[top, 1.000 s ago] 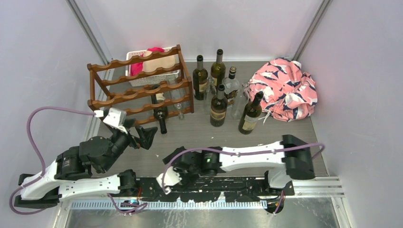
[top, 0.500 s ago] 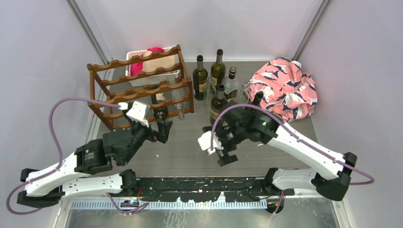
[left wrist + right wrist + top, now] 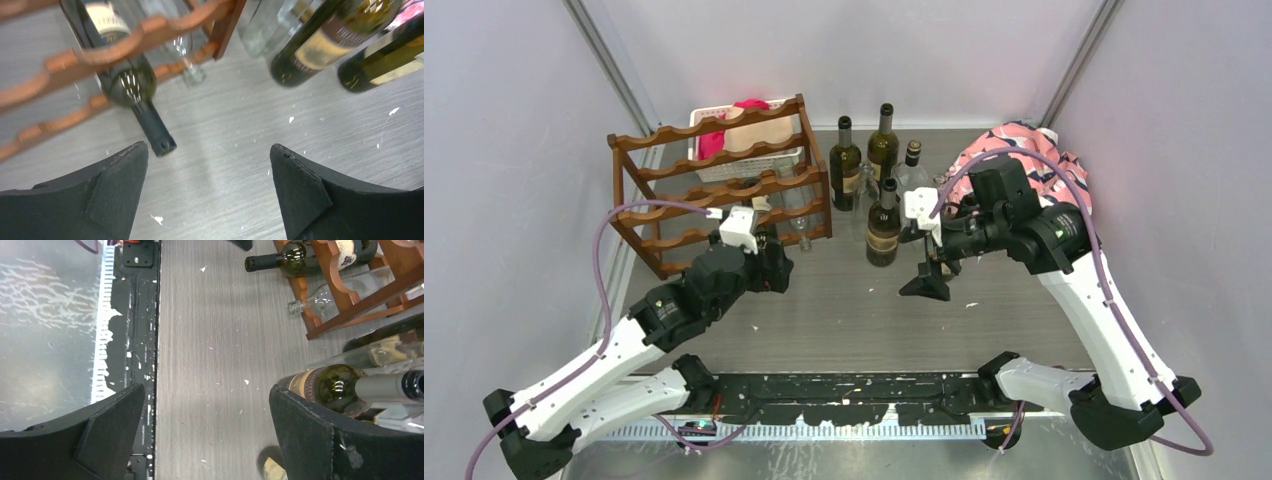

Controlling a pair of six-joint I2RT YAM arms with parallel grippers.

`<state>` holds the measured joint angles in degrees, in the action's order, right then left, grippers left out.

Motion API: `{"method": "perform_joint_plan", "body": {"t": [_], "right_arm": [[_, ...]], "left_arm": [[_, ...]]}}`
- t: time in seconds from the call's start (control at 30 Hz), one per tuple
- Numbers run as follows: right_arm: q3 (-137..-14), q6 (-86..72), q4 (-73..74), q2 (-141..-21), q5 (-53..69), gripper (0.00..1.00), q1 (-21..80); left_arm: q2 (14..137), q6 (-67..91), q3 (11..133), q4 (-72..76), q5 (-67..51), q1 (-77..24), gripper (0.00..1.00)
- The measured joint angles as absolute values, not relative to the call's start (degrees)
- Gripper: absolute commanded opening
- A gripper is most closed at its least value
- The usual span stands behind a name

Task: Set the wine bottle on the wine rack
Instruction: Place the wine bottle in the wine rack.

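The dark reddish-brown wine rack (image 3: 686, 197) stands at the back left, with a dark bottle (image 3: 127, 82) and a clear bottle (image 3: 191, 74) lying in its lower tiers. Several wine bottles stand right of it, the nearest being a dark one with a tan label (image 3: 884, 226). My left gripper (image 3: 773, 264) hovers open over the floor just before the lying bottle's mouth (image 3: 161, 144), holding nothing. In front of the standing bottles my right gripper (image 3: 927, 266) is open and empty. One of its fingers (image 3: 310, 435) is beside a green bottle (image 3: 327, 385).
A white slotted basket (image 3: 724, 135) with pink cloth sits behind the rack. A bundle of pink patterned cloth (image 3: 1064, 195) lies at the back right, partly behind my right arm. Grey walls close in both sides. The black base rail (image 3: 854, 390) runs along the near edge.
My right arm has swung up from the base rail to the standing bottles, hiding the front right one. My left arm has reached forward to the rack's front.
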<state>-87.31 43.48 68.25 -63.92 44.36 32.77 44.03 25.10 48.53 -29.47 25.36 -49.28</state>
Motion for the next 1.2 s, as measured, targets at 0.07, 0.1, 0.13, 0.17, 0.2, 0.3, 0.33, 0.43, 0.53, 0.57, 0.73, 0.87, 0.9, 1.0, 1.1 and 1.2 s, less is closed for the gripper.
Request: {"method": "perform_joint_plan", "body": {"t": [0.07,0.1,0.13,0.17,0.2,0.3,0.33,0.43,0.53,0.57,0.73,0.87,0.9,1.0,1.1,1.2], "right_arm": [[-86.98,42.06,68.31,-63.66,47.27,1.0,29.82],[-86.61,41.41,68.23,-63.61,48.25,1.0,29.19],[-86.24,40.91,68.23,-63.59,48.88,1.0,29.06],[-85.78,40.32,68.16,-63.59,49.54,1.0,28.99],[-85.25,40.03,68.16,-63.59,50.09,1.0,28.99],[-84.03,39.57,68.16,-63.66,51.22,1.0,28.99],[-83.66,39.48,68.16,-63.66,51.55,1.0,28.99],[-82.7,39.46,68.16,-63.68,52.31,0.99,28.99],[-81.95,39.48,68.07,-63.79,52.97,0.99,28.99],[-81.71,39.48,67.99,-63.83,53.17,0.99,28.99],[-80.88,39.51,67.7,-64.51,53.91,0.99,28.99],[-80.58,39.55,67.53,-65.3,54.02,0.99,29.21],[-80.44,39.55,67.37,-65.43,54.02,0.99,29.39],[-79.92,39.72,67.26,-65.82,54.0,0.99,29.82],[-79.57,39.9,67.24,-66.3,53.91,0.99,30.22],[-79.33,39.99,67.22,-66.54,53.89,0.99,30.33]], "left_arm": [[42.59,27.75,44.36,-29.56,24.82,-48.77,0.85],[42.19,28.86,42.72,-29.58,24.84,-48.62,0.84],[41.95,30.17,41.12,-29.67,24.93,-48.47,0.81],[41.87,31.57,39.59,-29.52,25.15,-48.25,0.79],[41.91,32.84,38.39,-29.41,25.43,-48.01,0.77],[43.2,35.9,35.66,-28.53,25.65,-46.3,0.73],[44.05,36.62,35.31,-28.16,25.69,-45.54,0.73],[47.33,38.68,35.11,-26.35,25.34,-42.48,0.72],[49.56,40.12,34.26,-22.68,24.62,-40.03,0.71],[49.91,40.36,33.41,-20.88,24.21,-39.24,0.69],[49.89,41.5,27.59,-12.86,23.49,-36.86,0.65],[47.31,42.57,20.29,-6.13,23.81,-35.24,0.63],[46.5,43.09,18.9,-5.08,23.83,-34.87,0.62],[45.41,43.66,16.88,-2.0,23.77,-33.8,0.6],[46.39,44.42,16.58,1.19,22.9,-32.53,0.58],[48.53,44.91,16.56,4.34,21.61,-31.7,0.56]]}}
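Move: The wine bottle already lies in the rack, neck towards the robot; its middle is about 18 cm ahead of the left hand, 5 cm left and 15 cm below, and its mouth is only some 5 cm ahead. The clear bottle in the rack lies about 8 cm right of it, about level with it; a labelled bottle stands roughly 7 cm ahead of the left hand and 25 cm right. From the right hand, the racked wine bottle is some 26 cm ahead, 35 cm left and 24 cm lower. No grip yet: the left hand drops towards the neck end of the racked wine bottle, about 15 cm down in all, drifting left, then also working forward, roughly 5 cm each way. It turns some 20 degrees counter-clockwise to line up with the neck and rolls its left side down, while the fingers draw in from nearly wide to a bit over half open around the mouth. The right hand, open and empty, sinks about 4 cm. ##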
